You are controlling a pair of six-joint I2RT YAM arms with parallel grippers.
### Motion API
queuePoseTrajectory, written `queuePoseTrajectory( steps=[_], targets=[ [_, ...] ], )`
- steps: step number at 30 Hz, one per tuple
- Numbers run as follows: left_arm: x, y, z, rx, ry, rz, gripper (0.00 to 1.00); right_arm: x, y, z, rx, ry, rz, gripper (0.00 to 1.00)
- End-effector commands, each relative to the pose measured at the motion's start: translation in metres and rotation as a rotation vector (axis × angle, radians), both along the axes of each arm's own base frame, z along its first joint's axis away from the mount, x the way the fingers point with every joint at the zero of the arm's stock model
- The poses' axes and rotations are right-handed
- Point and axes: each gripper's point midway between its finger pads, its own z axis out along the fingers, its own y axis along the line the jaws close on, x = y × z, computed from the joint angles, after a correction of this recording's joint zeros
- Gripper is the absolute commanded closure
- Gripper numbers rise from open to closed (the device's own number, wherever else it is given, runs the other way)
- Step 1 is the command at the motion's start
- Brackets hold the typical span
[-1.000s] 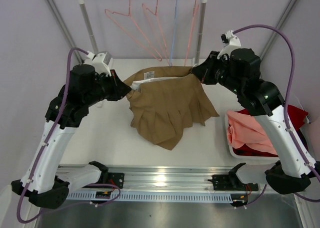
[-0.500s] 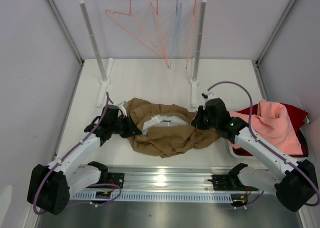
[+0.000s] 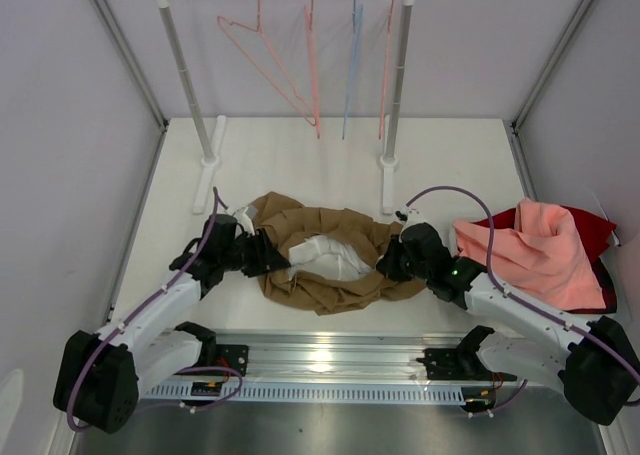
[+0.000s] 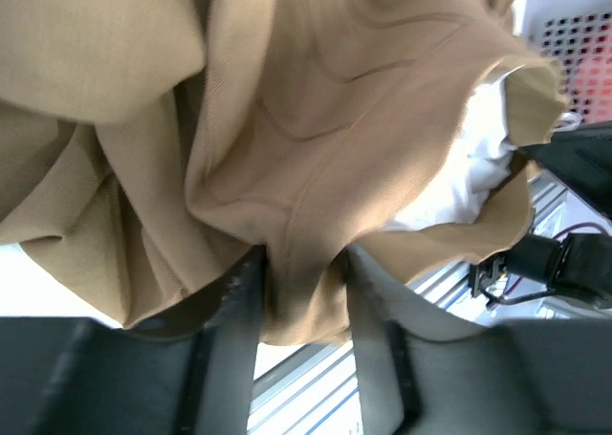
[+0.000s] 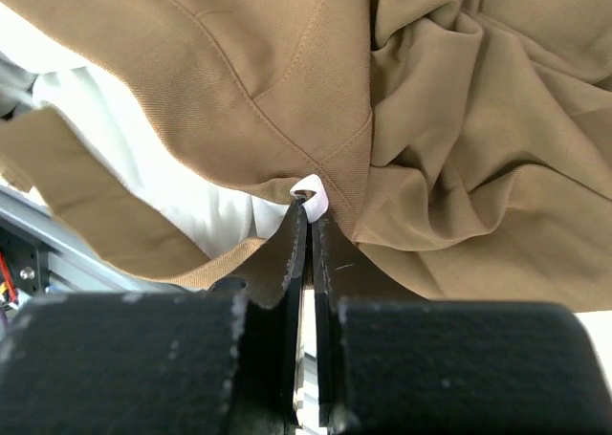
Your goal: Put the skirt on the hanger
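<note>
The tan-brown skirt (image 3: 330,287) lies bunched on the table between my two grippers, its pale lining (image 3: 335,255) showing through the open waistband. My left gripper (image 3: 272,260) is at its left edge. In the left wrist view its fingers (image 4: 301,263) stand apart, with a loose fold of the skirt (image 4: 316,119) between them. My right gripper (image 5: 308,206) is shut on a small white loop (image 5: 312,188) at the waistband of the skirt (image 5: 459,119), at its right edge (image 3: 385,265). A salmon-pink hanger (image 3: 265,60) hangs on the rail at the back, with others like it.
The rail's two white posts (image 3: 185,70) (image 3: 400,75) stand behind the skirt. A light blue hanger (image 3: 350,65) hangs among the pink ones. At the right, a basket holds salmon-pink cloth (image 3: 540,255) over dark red cloth (image 3: 592,225). The metal rail (image 3: 330,360) runs along the near edge.
Both arms came down from holding the skirt spread up high and laid it bunched on the table. In the last half second the left jaws parted; the right stays shut.
</note>
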Motion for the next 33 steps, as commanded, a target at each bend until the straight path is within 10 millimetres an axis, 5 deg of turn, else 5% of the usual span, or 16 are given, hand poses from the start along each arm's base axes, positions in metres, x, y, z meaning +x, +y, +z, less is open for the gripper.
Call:
queuePoseTrajectory(
  steps=[1, 5, 14, 20, 21, 22, 24, 25, 33],
  targets=[
    [0.025, -0.003, 0.053, -0.005, -0.190, -0.018, 0.52, 0.017, 0.003, 0.021, 0.010, -0.073, -0.037, 0.96],
    [0.028, -0.001, 0.081, 0.002, -0.262, -0.026, 0.41, 0.021, 0.004, 0.027, -0.004, -0.088, -0.036, 0.91],
    [0.044, 0.001, 0.157, 0.011, -0.418, -0.014, 0.37, 0.021, 0.003, 0.033, 0.000, -0.091, -0.036, 0.80],
    [0.082, 0.002, 0.222, 0.022, -0.551, 0.061, 0.32, 0.019, 0.002, 0.041, 0.010, -0.103, -0.040, 0.66],
    [0.095, 0.005, 0.220, 0.053, -0.545, 0.093, 0.32, 0.018, 0.001, 0.041, 0.007, -0.100, -0.041, 0.65],
    [0.104, 0.007, 0.248, 0.050, -0.599, 0.121, 0.32, 0.018, 0.001, 0.042, 0.006, -0.101, -0.042, 0.60],
    [0.124, 0.011, 0.249, 0.097, -0.598, 0.165, 0.31, 0.017, -0.001, 0.045, 0.006, -0.107, -0.044, 0.55],
    [0.132, 0.013, 0.275, 0.092, -0.644, 0.193, 0.31, 0.017, -0.002, 0.046, 0.005, -0.110, -0.044, 0.53],
    [0.187, 0.032, 0.320, 0.196, -0.698, 0.371, 0.30, 0.016, -0.014, 0.056, -0.020, -0.131, -0.080, 0.37]
  ],
)
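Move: The left hand, at the skirt's near-left waistband edge with its fingers already partly open, has the leftmost pink hanger about 25 cm ahead, 3 cm left and 34 cm higher; the next pink hanger hangs 10 cm to the right of that one, and the skirt's middle is 9 cm right of the hand and just below. The right hand still pinches the waistband's right end, the skirt's middle some 12 cm to its left and 2 cm ahead, the stand's right foot about 20 cm straight ahead. The left hand comes free of the skirt, opening further as it climbs about 29 cm, first almost straight up and then more and more forward (some 17 cm in all) towards the lower end of the leftmost pink hanger, the fingers tilting up about 35 degrees and swinging a little counter-clockwise late on. Meanwhile the right hand stays by the skirt's right end, spreads its fingers from shut to well open to let go of the waistband, and eases up about 3 cm with its tips still over the cloth. ##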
